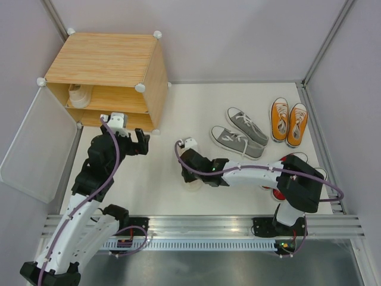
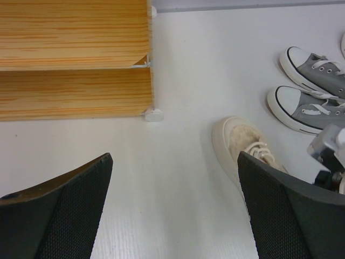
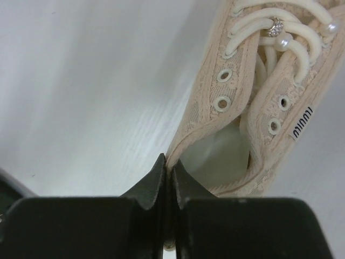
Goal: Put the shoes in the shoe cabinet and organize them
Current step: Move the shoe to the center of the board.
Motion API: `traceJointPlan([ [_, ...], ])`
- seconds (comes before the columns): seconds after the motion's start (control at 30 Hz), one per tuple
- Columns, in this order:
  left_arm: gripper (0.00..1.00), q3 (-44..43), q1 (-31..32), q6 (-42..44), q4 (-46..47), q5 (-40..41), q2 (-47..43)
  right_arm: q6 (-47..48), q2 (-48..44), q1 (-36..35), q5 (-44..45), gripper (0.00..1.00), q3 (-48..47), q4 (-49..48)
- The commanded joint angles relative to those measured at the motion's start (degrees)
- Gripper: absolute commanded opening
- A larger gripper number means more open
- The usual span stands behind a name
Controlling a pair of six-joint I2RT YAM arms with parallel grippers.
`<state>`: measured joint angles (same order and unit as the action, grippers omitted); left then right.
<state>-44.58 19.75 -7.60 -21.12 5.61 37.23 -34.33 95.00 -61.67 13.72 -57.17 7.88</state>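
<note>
My right gripper [image 3: 170, 168] is shut on the collar edge of a cream lace-up shoe [image 3: 253, 91] with pearl beads on its laces. In the top view this gripper [image 1: 189, 171] is at the middle of the floor, with the cream shoe [image 1: 192, 184] mostly hidden under it. My left gripper [image 2: 175, 205] is open and empty, high over bare floor just in front of the shoe cabinet [image 1: 107, 71]. The cream shoe [image 2: 242, 145] lies to its right. Another cream shoe [image 1: 78, 95] stands on the cabinet's middle shelf.
A grey pair [image 1: 241, 134] and an orange pair [image 1: 289, 122] stand at the right; red shoes [image 1: 277, 193] are mostly hidden under the right arm. The cabinet's white door [image 1: 36, 143] hangs open at the left. Grey walls enclose the floor.
</note>
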Motion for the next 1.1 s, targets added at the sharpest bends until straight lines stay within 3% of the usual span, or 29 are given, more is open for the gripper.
traceJointPlan([
  [0.0, 1.00, 0.46, 0.20, 1.70, 0.47, 0.63, 0.38, -8.56, -0.62, -5.99, 2.10, 0.07, -0.75, -5.76],
  [0.07, 1.00, 0.37, 0.20, 1.88, 0.12, 1.24, 0.73, -9.97, 0.09, -8.90, 0.79, 0.13, -1.45, -7.08],
  [0.1, 1.00, 0.46, 0.20, 1.97, 0.03, 1.60, 0.82, -10.41, 0.27, -9.34, 0.35, 0.31, -1.46, -7.44],
  [0.13, 1.00, 0.46, 0.12, 1.97, 0.03, 1.86, 0.82, -10.85, -0.16, -9.43, -0.09, 0.40, -0.59, -7.44],
  [0.17, 1.00, 0.54, 0.12, 1.97, -0.06, 2.56, 1.00, -11.28, -0.78, -9.43, 0.17, 0.55, 0.12, -9.18],
  [0.27, 1.00, 0.37, 0.12, 1.18, -0.06, 3.44, 1.61, -11.46, -4.81, -9.35, 4.10, 0.80, 3.63, -8.68],
  [0.37, 1.00, 0.02, 0.20, -0.14, -0.84, 2.57, 2.84, -11.46, -12.61, -8.82, 6.84, 0.86, 7.15, -6.04],
  [0.53, 0.99, -0.42, 0.20, -4.35, -0.23, -1.56, 6.61, -10.41, -25.81, -7.07, 11.24, 0.88, 12.15, 1.51],
  [0.67, 1.00, -1.74, 0.12, -9.09, -1.63, -9.35, 10.47, -10.06, -38.29, -5.39, 16.07, 0.89, 16.20, 8.02],
  [0.83, 1.00, -0.26, 1.16, -23.76, -2.10, -17.02, 14.88, -11.02, -51.92, -3.81, 20.38, 0.91, 23.04, 14.44],
  [0.93, 1.00, 0.90, 8.97, -26.94, -3.21, -11.35, 16.46, -11.29, -56.41, -2.76, 20.82, 0.92, 26.56, 15.23],
  [1.0, 0.99, 1.24, 19.49, -30.09, -5.06, -0.91, 17.34, -11.55, -57.82, -2.14, 20.83, 0.93, 28.24, 16.02],
  [1.03, 1.00, 1.77, 19.54, -31.68, -5.07, -0.86, 17.78, -11.55, -58.08, -2.05, 20.83, 0.93, 28.69, 16.20],
  [1.07, 1.00, 2.21, 23.98, -33.52, -4.63, 1.58, 18.48, -11.64, -58.17, -2.05, 20.83, 0.93, 29.21, 16.12],
])
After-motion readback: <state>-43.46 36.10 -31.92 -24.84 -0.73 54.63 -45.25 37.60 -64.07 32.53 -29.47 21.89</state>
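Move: The right hand still pinches the beige shoe by the collar rim at its heel; the shoe's middle lies about 6 cm ahead and a few centimetres lower, no farther left or right. The nearer grey shoe is some 12 cm ahead and 19 cm to that hand's right. From the open left hand, the beige shoe's middle is about 19 cm right, hardly ahead, and 22 cm below; the cabinet's near right foot is some 13 cm ahead, 6 cm right. The right fingers, still pinching the heel collar, draw the beige shoe about 6 cm back and 5 cm left, then open and let go; that hand rises away to the right some 20 cm, sinking a little at the end. The open left hand starts slowly, then swings some 11 cm right and 10 cm down towards the shoe, finally drawing back slightly, its fingers tipping down about 30 degrees. ##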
